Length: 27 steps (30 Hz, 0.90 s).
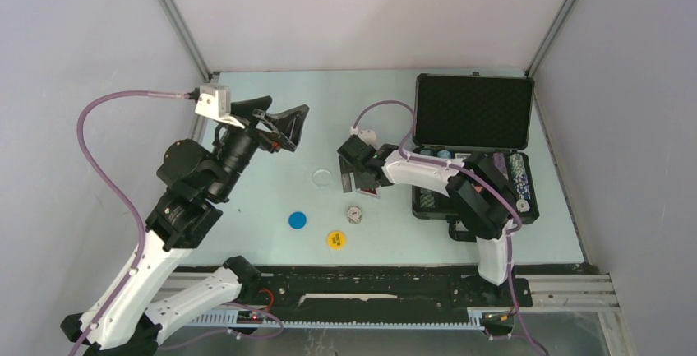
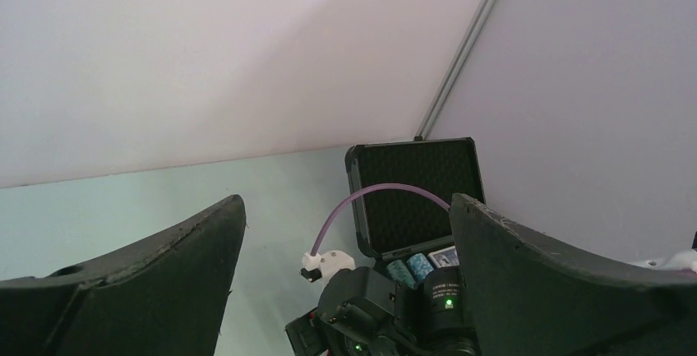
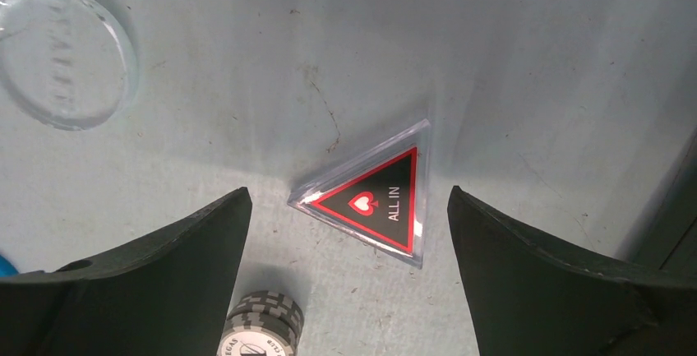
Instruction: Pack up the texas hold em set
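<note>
The black case (image 1: 473,113) of the texas hold em set stands open at the right, lid up, with chip rows (image 1: 518,177) in its base. My right gripper (image 3: 349,196) hangs open just above the table, left of the case. A clear triangular "ALL IN" button (image 3: 374,200) lies flat between its fingers, untouched. A short stack of grey striped chips (image 3: 263,323) sits by the left finger. My left gripper (image 1: 286,108) is open and empty, raised at the back left and facing the case (image 2: 415,191).
On the table lie a clear round disc (image 1: 322,177), a blue round button (image 1: 297,220) and a yellow round button (image 1: 335,240). The grey chip stack (image 1: 354,214) sits between them and the case. The case's edge (image 3: 674,224) is close on the right.
</note>
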### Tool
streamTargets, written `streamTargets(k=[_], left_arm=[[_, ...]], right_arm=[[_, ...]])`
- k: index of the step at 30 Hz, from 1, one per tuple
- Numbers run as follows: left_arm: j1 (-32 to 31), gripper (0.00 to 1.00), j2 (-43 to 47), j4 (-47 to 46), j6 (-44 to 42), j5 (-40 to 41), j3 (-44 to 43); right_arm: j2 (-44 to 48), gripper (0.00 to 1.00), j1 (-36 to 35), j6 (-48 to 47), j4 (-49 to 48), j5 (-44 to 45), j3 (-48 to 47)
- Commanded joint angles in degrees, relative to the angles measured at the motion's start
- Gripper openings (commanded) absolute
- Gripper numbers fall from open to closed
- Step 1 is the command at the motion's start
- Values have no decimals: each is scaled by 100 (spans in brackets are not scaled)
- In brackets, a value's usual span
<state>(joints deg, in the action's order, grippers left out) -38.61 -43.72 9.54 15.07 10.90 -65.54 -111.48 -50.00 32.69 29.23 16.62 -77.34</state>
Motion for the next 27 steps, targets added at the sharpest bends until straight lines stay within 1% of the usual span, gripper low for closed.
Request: streamTargets(k=[1,6,11,20,23,27], left_arm=[[4,100,-19,-137,72,-133,10],[3,100,-52,-128,75,-147,15],[12,100,-65,-124,67,-118,14],[16,100,-92,-115,82,-147,8],[28,100,-91,-119,84,-150,10],[26,100,-92,-125,93,-153,12]], right_arm=[[-118,99,-59,-45,100,200,-189],[-228,96,-68,-139,32,48,-189],[-273,87,-72,-150,15,19,-193],[-283,85,-125,-176,60,71,-189],[-280,80,-144,-220,48,28,-188],[-295,77,-136,-213,34,-11,-188]])
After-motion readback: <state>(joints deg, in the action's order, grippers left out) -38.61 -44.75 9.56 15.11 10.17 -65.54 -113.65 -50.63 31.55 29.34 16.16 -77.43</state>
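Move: The All In triangle lies almost under the open right fingers, about 1 cm ahead, 1 cm to the right and roughly 2 cm below. From that hand the small chip stack stands some 6 cm back and 3 cm left, the clear disc about 4 cm ahead and 11 cm left, and the chip case's middle some 28 cm right and 2 cm ahead. From the left hand the triangle is around 7 cm ahead, 15 cm right and 43 cm below. No sure contact yet: the right hand sinks about 1.5 cm straight down over the All In triangle, fingers pointing down and slightly forward, then holds that height. From wide open the fingers narrow by roughly a fifth, bringing one tip close to the triangle's left corner and the other close to its right edge. ##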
